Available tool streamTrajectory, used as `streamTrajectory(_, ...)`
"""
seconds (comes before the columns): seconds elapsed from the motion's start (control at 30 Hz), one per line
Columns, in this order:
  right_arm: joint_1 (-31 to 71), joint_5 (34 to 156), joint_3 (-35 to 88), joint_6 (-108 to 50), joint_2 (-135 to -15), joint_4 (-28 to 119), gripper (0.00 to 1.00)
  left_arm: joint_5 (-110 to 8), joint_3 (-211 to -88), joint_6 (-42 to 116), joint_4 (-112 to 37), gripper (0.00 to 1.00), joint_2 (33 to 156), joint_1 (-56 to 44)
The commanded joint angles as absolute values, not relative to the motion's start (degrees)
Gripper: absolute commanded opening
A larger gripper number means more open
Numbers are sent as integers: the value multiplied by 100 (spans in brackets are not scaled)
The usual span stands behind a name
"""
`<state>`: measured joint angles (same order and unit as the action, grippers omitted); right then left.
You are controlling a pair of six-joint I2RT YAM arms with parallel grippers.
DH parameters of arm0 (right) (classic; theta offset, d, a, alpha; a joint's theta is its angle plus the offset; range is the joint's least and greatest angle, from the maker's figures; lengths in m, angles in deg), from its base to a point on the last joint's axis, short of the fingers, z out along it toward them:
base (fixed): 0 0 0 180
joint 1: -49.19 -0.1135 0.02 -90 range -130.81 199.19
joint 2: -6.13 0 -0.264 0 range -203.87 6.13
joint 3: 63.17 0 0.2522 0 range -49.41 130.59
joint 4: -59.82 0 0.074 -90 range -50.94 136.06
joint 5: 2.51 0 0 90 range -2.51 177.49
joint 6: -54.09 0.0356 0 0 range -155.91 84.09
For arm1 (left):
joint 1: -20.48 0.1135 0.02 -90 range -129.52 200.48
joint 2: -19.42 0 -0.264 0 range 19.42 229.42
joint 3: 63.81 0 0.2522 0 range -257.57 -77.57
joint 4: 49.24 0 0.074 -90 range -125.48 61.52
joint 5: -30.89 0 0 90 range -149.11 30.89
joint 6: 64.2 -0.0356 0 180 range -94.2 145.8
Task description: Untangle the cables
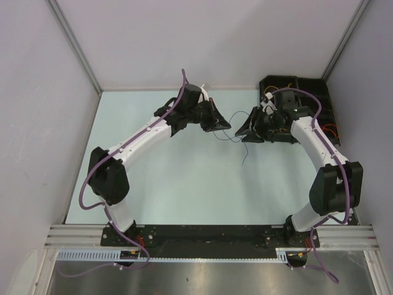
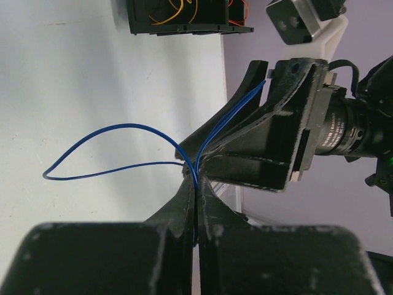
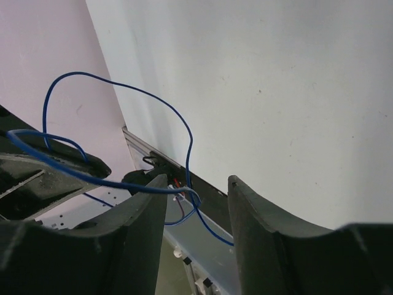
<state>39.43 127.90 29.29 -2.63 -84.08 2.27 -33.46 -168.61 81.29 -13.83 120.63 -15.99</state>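
A thin dark blue cable loops out over the pale table, and my left gripper is shut on it at the fingertips. Two blue strands run on up along a finger of the right gripper, which meets the left one tip to tip. In the right wrist view the blue cable arcs high, then curls into a small loop between the jaws of my right gripper, which stand apart without pinching it. From above, the left gripper and right gripper nearly touch mid-table, with a cable end hanging below.
A black bin stands at the back right corner and holds orange and yellow cables. Grey walls close in the table on three sides. The aluminium rail with the arm bases runs along the near edge.
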Motion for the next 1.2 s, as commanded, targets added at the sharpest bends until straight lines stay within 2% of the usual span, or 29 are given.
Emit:
streamTrajectory(0.0, 3820, 12959, 2812, -93, -8158, 422, 44, -3353, -16827, 8258, -1685, 0, 11769, -1661)
streamTrajectory(0.07, 3803, 12959, 2803, -66, -8141, 431, 42, -3362, -16809, 8284, -1737, 0, 11786, -1670)
streamTrajectory(0.17, 3794, 12995, 2794, -31, -8140, 449, 31, -3371, -16801, 8302, -1790, 0, 11786, -1678)
streamTrajectory(0.23, 3794, 12951, 2794, 4, -8132, 449, 5, -3353, -16818, 8302, -1825, 0, 11795, -1670)
streamTrajectory(0.27, 3811, 12924, 2794, 4, -8132, 440, 0, -3336, -16827, 8311, -1826, 0, 11812, -1670)
streamTrajectory(0.3, 3829, 12907, 2794, 13, -8123, 457, 0, -3283, -16836, 8302, -1834, 3, 11830, -1670)
streamTrajectory(0.33, 3829, 12907, 2794, 56, -8097, 484, 0, -3257, -16853, 8293, -1808, 10, 11847, -1661)
streamTrajectory(0.37, 3890, 12907, 2803, 65, -8097, 536, 0, -3309, -16906, 8258, -1747, 35, 11848, -1670)
streamTrajectory(0.4, 3969, 12933, 2803, 100, -8097, 563, 0, -3344, -16941, 8162, -1572, 43, 11839, -1670)
streamTrajectory(0.43, 4057, 12950, 2794, 144, -8088, 598, 0, -3423, -16959, 8100, -1475, 60, 11813, -1661)
streamTrajectory(0.53, 4540, 13065, 2820, 241, -8105, 765, 0, -3766, -17029, 7854, -1027, 90, 11672, -1635)
streamTrajectory(0.6, 4875, 13117, 2977, 224, -8167, 792, 0, -3845, -16942, 7723, -834, 94, 11532, -1573)
streamTrajectory(0.8, 5884, 12741, 4049, -102, -8746, 326, 0, -4363, -16187, 7441, -595, 95, 10725, -1459)
streamTrajectory(1.17, 6659, 11466, 7044, 39, -10407, 247, 0, -4268, -15017, 7177, -507, 93, 9879, -1318)
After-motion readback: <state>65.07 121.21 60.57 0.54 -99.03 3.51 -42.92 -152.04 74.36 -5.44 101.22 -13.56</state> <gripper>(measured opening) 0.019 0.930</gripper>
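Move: The blue cable, still pinched in the left fingertips, crosses between the right hand's half-open fingers about 1 cm back and 1 cm left of their midpoint, level with them. That crossing lies some 3 cm back and 3 cm right of the left hand, about 1 cm lower. From the right hand, the left fingertips are roughly 2 cm ahead, 3 cm left and 1 cm up; the black organizer's middle is about 15 cm ahead, 23 cm right and 16 cm below. The blue cable passes from hand to hand: the right fingers ease about 1 cm left and back and shut on it, then the left fingers open wide and let go. The right hand carries it some 20 cm right, 15 cm forward and 8 cm up towards the organizer, wrist turning clockwise about 30 degrees, while the left draws off left and somewhat back. ##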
